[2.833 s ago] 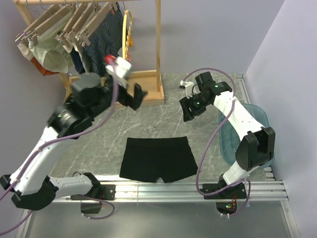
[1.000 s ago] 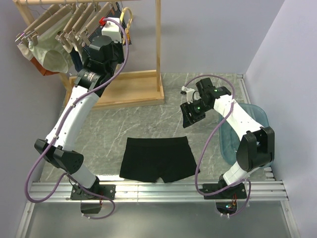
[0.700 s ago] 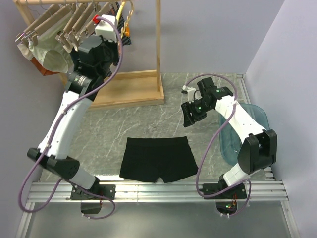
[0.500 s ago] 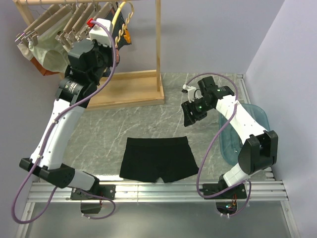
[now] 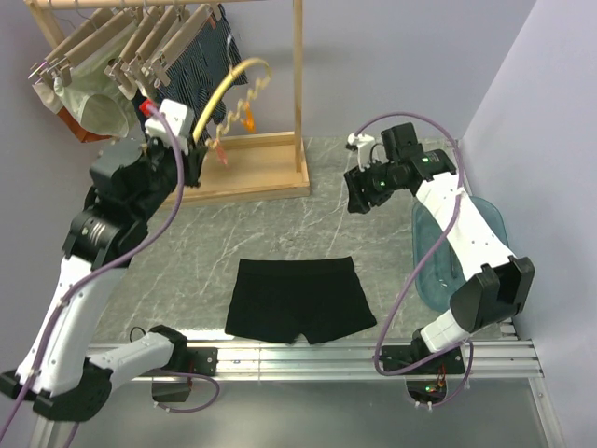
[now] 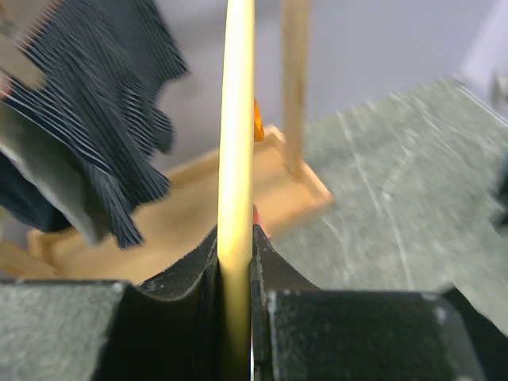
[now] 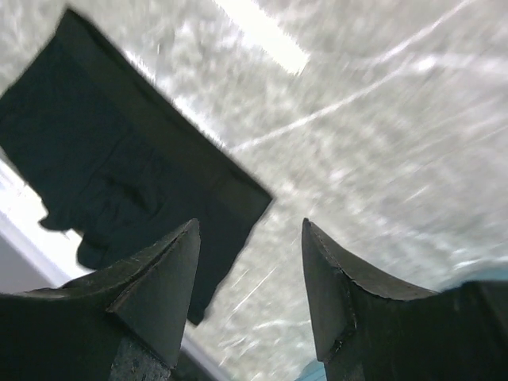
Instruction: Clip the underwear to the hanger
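Note:
The black underwear (image 5: 298, 300) lies flat on the table near the front edge; it also shows in the right wrist view (image 7: 135, 175). My left gripper (image 5: 196, 149) is shut on the yellow hanger (image 5: 238, 93) and holds it in the air, off the rack, in front of the rack's base. In the left wrist view the hanger's yellow bar (image 6: 236, 135) runs up between my shut fingers (image 6: 190, 274), an orange-red clip behind it. My right gripper (image 5: 359, 198) is open and empty, raised above the table's back right (image 7: 248, 230).
A wooden rack (image 5: 298, 84) stands at the back left with beige clip hangers (image 5: 121, 47), pale green underwear (image 5: 93, 103) and dark blue striped shorts (image 5: 201, 79). A blue bin (image 5: 434, 261) sits at the right edge.
My left arm has pulled the yellow hanger off the rack rail and brought it down and forward. My right gripper has moved up and back a little.

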Controlling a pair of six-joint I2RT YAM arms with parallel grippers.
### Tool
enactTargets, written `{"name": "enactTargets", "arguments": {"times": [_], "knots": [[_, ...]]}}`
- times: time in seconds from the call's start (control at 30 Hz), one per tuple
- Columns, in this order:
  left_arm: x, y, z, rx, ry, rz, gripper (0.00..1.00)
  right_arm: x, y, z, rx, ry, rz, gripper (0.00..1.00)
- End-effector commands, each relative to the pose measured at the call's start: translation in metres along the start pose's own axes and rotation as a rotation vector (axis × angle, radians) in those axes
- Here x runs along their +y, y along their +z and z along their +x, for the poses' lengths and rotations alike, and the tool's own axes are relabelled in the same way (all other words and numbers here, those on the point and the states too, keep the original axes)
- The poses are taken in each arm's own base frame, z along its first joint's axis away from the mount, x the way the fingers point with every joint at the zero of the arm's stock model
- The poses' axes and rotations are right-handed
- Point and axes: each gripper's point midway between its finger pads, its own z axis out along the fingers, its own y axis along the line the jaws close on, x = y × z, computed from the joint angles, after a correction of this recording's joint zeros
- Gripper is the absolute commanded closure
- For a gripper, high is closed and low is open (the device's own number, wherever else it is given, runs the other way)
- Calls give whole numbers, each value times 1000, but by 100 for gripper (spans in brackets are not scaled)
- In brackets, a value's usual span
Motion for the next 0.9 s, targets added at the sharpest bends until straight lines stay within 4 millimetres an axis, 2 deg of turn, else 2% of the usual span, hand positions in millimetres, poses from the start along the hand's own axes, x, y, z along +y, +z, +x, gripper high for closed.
{"name": "enactTargets", "arguments": {"times": [0.0, 0.13, 0.23, 0.3, 0.33, 0.4, 0.43, 0.5, 0.53, 0.7, 0.83, 0.87], "knots": [[-30, -27, 6, -10, -36, 172, 100, -3, -46, -59, -238, -125, 93, 39], [-52, -42, 34, 52, -41, 299, 100, -2, -71, -98, -395, -198, 151, 39], [-73, -48, 60, 105, -51, 420, 100, 7, -83, -118, -486, -257, 179, 39], [-88, -54, 66, 120, -96, 497, 100, 16, -88, -125, -520, -301, 188, 39], [-92, -53, 76, 141, -111, 517, 100, 22, -82, -128, -526, -349, 206, 39], [-103, -56, 81, 143, -123, 579, 100, 29, -74, -126, -549, -405, 240, 39], [-106, -56, 89, 161, -128, 598, 100, 40, -68, -125, -551, -459, 237, 39], [-112, -57, 91, 147, -131, 636, 100, 42, -63, -121, -555, -487, 268, 38], [-117, -59, 96, 154, -140, 664, 100, 45, -52, -116, -545, -505, 263, 38], [-129, -60, 105, 160, -170, 736, 100, 49, -33, -100, -542, -542, 231, 38], [-140, -61, 113, 191, -212, 802, 100, 49, -23, -98, -545, -559, 233, 39], [-143, -61, 115, 199, -222, 823, 100, 50, -21, -98, -543, -561, 232, 42]]}}
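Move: The left hand holds the yellow hanger by one end, high beside the rack. The underwear lies spread about 16 cm back, 18 cm right and 45 cm below; the striped shirt hangs some 16 cm ahead, 3 cm left and 10 cm lower. From the empty right hand, the hanger's free end is roughly 18 cm ahead, 19 cm left and 25 cm up; the underwear is 17 cm back, 14 cm left, 21 cm below; the blue bin's middle 6 cm back, 27 cm right, 18 cm below. Down some 15 cm, then nearly level, while drawing back and right about 10 cm each, the left hand keeps its grip and swings the hanger clockwise and nose-down towards the right hand. The right hand rises first, then goes left and partly sinks again, tilting its fingers up nearly 40 degrees; they stay open around the hanger's free end, contact unclear. ##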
